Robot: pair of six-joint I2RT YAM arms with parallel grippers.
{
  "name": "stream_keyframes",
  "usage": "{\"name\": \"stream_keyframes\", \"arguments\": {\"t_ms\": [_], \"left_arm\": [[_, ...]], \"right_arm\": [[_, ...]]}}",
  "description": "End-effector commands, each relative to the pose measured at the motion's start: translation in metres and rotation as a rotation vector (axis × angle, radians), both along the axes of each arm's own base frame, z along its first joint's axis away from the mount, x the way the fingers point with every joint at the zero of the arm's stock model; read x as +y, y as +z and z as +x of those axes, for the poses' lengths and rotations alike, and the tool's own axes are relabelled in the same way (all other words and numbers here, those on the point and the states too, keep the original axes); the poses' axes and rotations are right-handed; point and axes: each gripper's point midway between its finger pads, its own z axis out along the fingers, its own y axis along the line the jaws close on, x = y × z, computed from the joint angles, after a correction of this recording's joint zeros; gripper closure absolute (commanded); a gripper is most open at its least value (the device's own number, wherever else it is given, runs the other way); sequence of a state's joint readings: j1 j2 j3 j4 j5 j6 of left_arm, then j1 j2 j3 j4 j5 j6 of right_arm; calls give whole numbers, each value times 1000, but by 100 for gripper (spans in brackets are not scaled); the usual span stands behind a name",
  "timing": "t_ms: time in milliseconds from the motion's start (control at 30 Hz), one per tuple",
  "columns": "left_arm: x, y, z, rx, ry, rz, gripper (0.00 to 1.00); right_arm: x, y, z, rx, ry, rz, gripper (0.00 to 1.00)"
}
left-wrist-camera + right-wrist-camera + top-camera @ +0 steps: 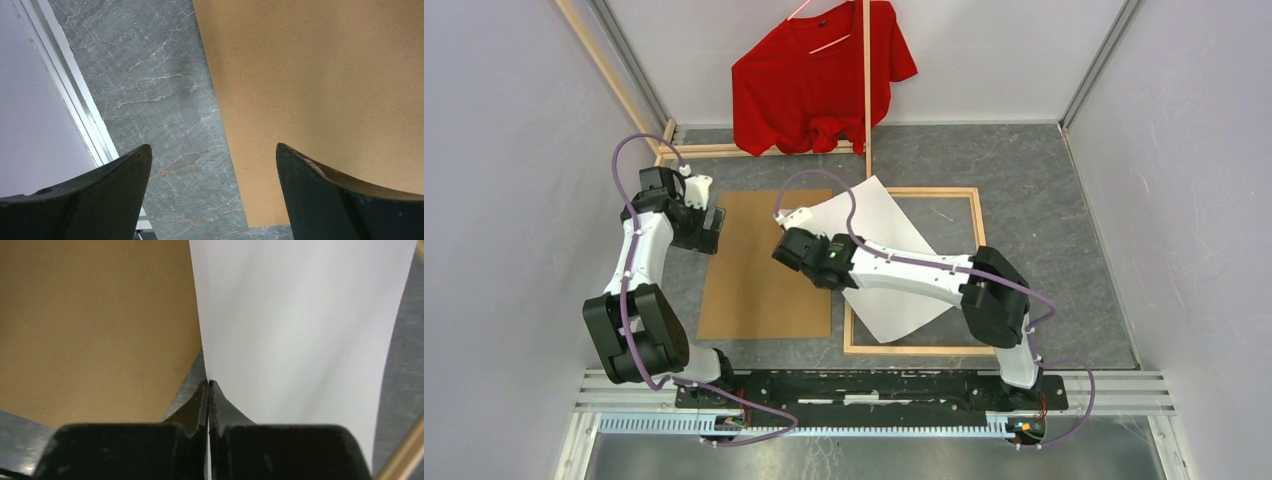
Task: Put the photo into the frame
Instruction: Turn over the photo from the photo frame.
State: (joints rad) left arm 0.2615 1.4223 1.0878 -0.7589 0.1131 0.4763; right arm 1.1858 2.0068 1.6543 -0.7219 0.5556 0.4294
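Observation:
The photo [886, 218] shows its plain white back and lies skewed across the frame [979, 250], a thin light-wood rectangle on the grey table right of centre. My right gripper [809, 240] is shut on the photo's [300, 325] left edge; the wrist view shows my right gripper [208, 383] with its jaws together and the sheet's edge running between them. At the far left, my left gripper [709, 228] hangs open over the left edge of the brown backing board [764, 265]. Nothing is between the fingers of my left gripper [212, 147].
The backing board [325, 100] lies flat left of the frame. A red T-shirt [819, 75] hangs at the back on a wooden stand [866, 90]. Loose wooden slats [714, 150] rest at the back left. White walls enclose the table.

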Motion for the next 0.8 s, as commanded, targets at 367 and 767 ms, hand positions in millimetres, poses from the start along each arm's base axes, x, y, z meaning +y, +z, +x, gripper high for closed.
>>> {"name": "stream_keyframes", "arguments": {"t_ms": [367, 767], "left_arm": [[-4, 21, 7, -67, -21, -13, 0], [-4, 20, 5, -63, -30, -7, 0]], "right_arm": [[2, 40, 18, 44, -467, 420, 100], [-50, 46, 45, -141, -639, 338, 100]]}}
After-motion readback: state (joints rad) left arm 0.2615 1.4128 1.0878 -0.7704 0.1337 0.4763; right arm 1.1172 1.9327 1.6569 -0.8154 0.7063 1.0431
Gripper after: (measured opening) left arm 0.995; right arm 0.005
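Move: The right gripper already pinches the left edge of the photo, white side up, whose middle is about 11 cm to its right, 1 cm ahead and 5 cm below. The frame's middle lies some 19 cm to the right of this hand, about level fore and aft, 8 cm below; the brown board's middle is about 11 cm to its left, level with it, equally low. From the idle left hand, the frame is roughly 45 cm right, 6 cm back and 9 cm below. Keep the right fingers shut on the photo's left edge and swing the wrist clockwise about 35 degrees, rolling its left side up some 20 degrees. Stay almost in place while most of the roll happens, then carry the edge up and forward, finally easing right towards the frame, about 3 cm each way. ##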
